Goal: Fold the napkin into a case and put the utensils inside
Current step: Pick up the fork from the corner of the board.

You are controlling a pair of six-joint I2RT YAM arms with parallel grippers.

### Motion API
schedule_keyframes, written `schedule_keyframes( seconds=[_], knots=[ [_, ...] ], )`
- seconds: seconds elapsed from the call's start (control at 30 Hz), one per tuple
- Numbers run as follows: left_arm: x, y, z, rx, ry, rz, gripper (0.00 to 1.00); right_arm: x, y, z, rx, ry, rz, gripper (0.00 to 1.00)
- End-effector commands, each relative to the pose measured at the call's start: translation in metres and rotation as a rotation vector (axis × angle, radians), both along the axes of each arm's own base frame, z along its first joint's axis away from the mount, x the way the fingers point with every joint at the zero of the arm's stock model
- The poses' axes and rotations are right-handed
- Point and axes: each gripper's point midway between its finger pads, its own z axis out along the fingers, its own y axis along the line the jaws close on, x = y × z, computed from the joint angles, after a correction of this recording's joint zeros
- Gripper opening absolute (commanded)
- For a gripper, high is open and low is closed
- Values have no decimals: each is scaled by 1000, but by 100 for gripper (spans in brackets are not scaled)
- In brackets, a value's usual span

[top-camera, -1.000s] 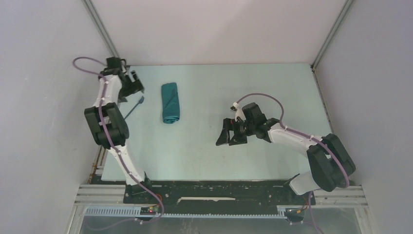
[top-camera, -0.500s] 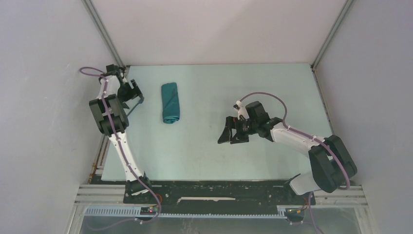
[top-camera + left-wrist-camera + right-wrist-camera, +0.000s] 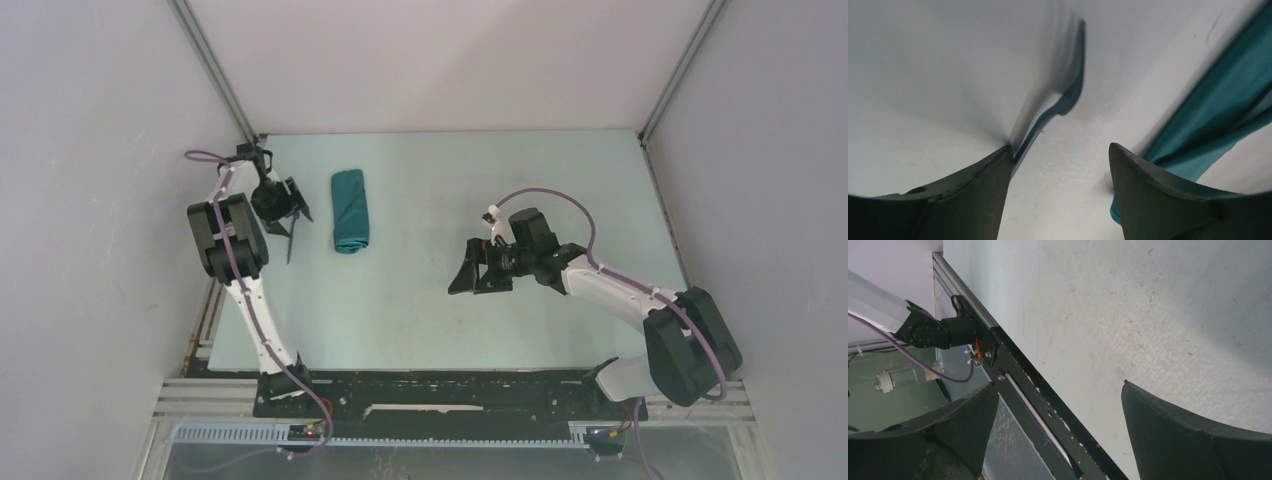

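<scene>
The napkin is folded into a narrow teal case lying lengthwise on the table's far left; its edge shows in the left wrist view. A thin dark blue utensil lies just left of it; in the left wrist view the utensil runs up from the tip of one finger. My left gripper is open, low over the utensil. My right gripper is open and empty over the middle of the table.
The black rail at the table's near edge and the left arm's base show in the right wrist view. Grey walls and metal posts enclose the table close behind the left arm.
My left gripper has swung right and nearer, toward the case. The utensil has turned from slanting to pointing almost straight toward the near edge. The right gripper has barely moved.
</scene>
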Motion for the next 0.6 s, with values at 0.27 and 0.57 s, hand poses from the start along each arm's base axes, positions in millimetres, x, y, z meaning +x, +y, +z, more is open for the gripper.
schedule_keyframes(
  seconds=[0.27, 0.57],
  knots=[
    [-39, -32, -17, 207, 214, -92, 38, -9, 1, 20, 43, -66, 6, 100],
    [-45, -18, 23, 351, 132, -46, 0, -6, 1, 17, -2, -87, -6, 100]
  ],
)
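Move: The fork lies practically between my open left fingers, its handle along the left fingertip: its middle is about 2 cm left of my left hand point, 1 cm back and roughly 1 cm below. The folded napkin lies about 13 cm to the right of that hand and 5 cm farther out, and the board's left edge is some 16 cm to its left, level with it. From my right hand the fork is about 21 cm ahead, 44 cm left and 10 cm lower. Staying low over the board, I sweep my left hand about 5 cm to the right and back, slowing as I shut its open fingers completely on the fork's handle. The left finger, already beside the handle, carries it rightward, and both pads end up pinching it. Meanwhile I straighten the wrist some 15 degrees, so the fingers point almost straight down. ##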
